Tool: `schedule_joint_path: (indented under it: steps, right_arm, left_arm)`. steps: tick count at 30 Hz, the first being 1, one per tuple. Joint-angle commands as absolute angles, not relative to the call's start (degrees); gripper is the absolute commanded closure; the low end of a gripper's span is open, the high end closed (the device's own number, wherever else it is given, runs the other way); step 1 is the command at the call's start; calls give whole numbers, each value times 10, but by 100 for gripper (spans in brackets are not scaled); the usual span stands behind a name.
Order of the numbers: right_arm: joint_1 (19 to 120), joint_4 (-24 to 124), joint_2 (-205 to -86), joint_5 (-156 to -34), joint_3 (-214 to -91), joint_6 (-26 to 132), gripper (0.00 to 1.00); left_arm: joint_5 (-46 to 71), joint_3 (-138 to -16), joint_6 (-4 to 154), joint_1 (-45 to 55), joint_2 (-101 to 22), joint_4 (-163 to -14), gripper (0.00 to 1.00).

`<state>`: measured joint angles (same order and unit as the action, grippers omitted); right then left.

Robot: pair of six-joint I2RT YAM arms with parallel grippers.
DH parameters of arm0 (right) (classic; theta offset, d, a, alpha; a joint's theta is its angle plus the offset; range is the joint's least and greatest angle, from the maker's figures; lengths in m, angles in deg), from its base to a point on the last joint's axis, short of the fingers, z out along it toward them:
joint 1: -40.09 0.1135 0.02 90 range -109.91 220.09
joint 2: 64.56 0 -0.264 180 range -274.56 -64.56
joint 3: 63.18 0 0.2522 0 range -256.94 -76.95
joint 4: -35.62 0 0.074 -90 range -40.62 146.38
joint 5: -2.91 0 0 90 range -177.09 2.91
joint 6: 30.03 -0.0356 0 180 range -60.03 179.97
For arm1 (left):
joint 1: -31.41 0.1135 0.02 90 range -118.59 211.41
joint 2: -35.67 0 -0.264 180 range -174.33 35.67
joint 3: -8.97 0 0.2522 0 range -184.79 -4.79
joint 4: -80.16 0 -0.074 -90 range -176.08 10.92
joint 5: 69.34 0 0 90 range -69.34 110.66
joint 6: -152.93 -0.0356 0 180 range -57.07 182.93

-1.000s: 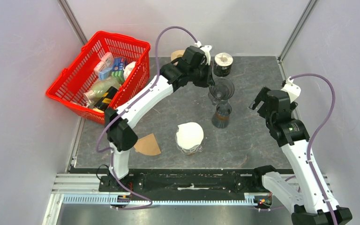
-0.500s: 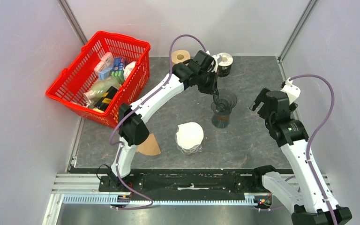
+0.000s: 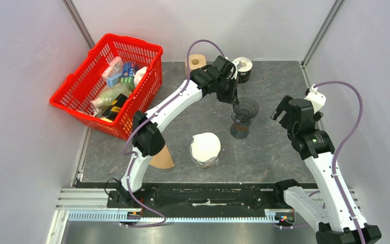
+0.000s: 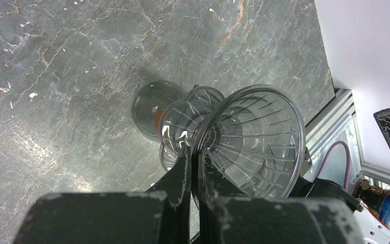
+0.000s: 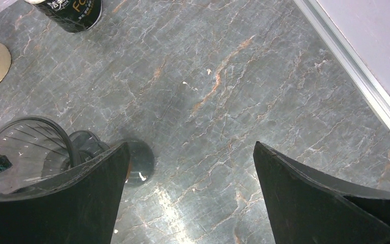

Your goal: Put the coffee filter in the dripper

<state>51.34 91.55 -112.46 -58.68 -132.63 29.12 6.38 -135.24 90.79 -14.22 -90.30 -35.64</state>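
A clear ribbed dripper (image 3: 246, 108) sits tilted over the glass carafe (image 3: 240, 130) at mid-table. My left gripper (image 3: 235, 100) is shut on the dripper's rim; in the left wrist view the fingers (image 4: 184, 168) pinch the rim of the dripper (image 4: 256, 140) above the carafe (image 4: 151, 108). A brown paper coffee filter (image 3: 163, 159) lies flat near the front left, partly hidden by the left arm. My right gripper (image 3: 280, 113) hangs open to the right of the carafe, nothing between its fingers (image 5: 190, 147).
A white paper-topped holder (image 3: 205, 147) stands in front of the carafe. A red basket (image 3: 79, 99) of groceries sits at the left. A paper roll (image 3: 196, 61) and a black can (image 3: 242, 69) stand at the back. The table's right edge rail (image 5: 355, 71) is close.
The left arm has moved a little toward the front and carried the dripper down toward the carafe's mouth. The right arm has not moved.
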Motion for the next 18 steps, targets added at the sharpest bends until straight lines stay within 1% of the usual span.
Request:
schedule_joint_path:
  steps: [1, 4, 7, 8, 11, 16, 18]
  right_arm:
    - [511, 916, -1119, -571, -1325, 292, 1]
    - [511, 916, -1115, -571, -1324, 292, 1]
    - [512, 917, -1113, -572, -1324, 292, 1]
    - [511, 916, -1113, -571, -1324, 292, 1]
    - [512, 917, -1113, -572, -1326, 291, 1]
    - [511, 916, -1115, -578, -1328, 290, 1]
    - [511, 916, -1116, -585, -1333, 290, 1]
  left_arm:
    - [49, -1377, 916, -150, -907, -366, 95]
    - [57, -1376, 914, -150, -904, -365, 86]
    - [63, -1377, 908, -151, -897, -365, 67]
    - [64, -1378, 907, -151, -895, -365, 62]
    - [63, -1384, 900, -151, -886, -365, 43]
    - [69, -1403, 886, -152, -868, -366, 17]
    - [78, -1410, 880, -152, -857, -368, 15]
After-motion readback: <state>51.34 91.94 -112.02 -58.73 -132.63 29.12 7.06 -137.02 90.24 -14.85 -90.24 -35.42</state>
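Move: The left hand still pinches the rim of the smoke-grey dripper, whose middle lies about 4 cm to its right, 2 cm back and 4 cm lower. The dark glass stands right under the dripper, some 15 cm below the hand. The filter-lined clear dripper is about 15 cm back and 11 cm left of this hand, 9 cm lower; the black tin is 22 cm ahead and 4 cm right, 17 cm lower. From the right hand, the grey dripper lies roughly 18 cm left, 5 cm ahead and 7 cm lower. Staying almost in place over the dark glass, the left hand spreads its fingers from nearly shut to more than three-quarters open, letting go of the grey dripper's rim. Only at the end does it start straight up, about 1 cm, its attitude hardly changed. ##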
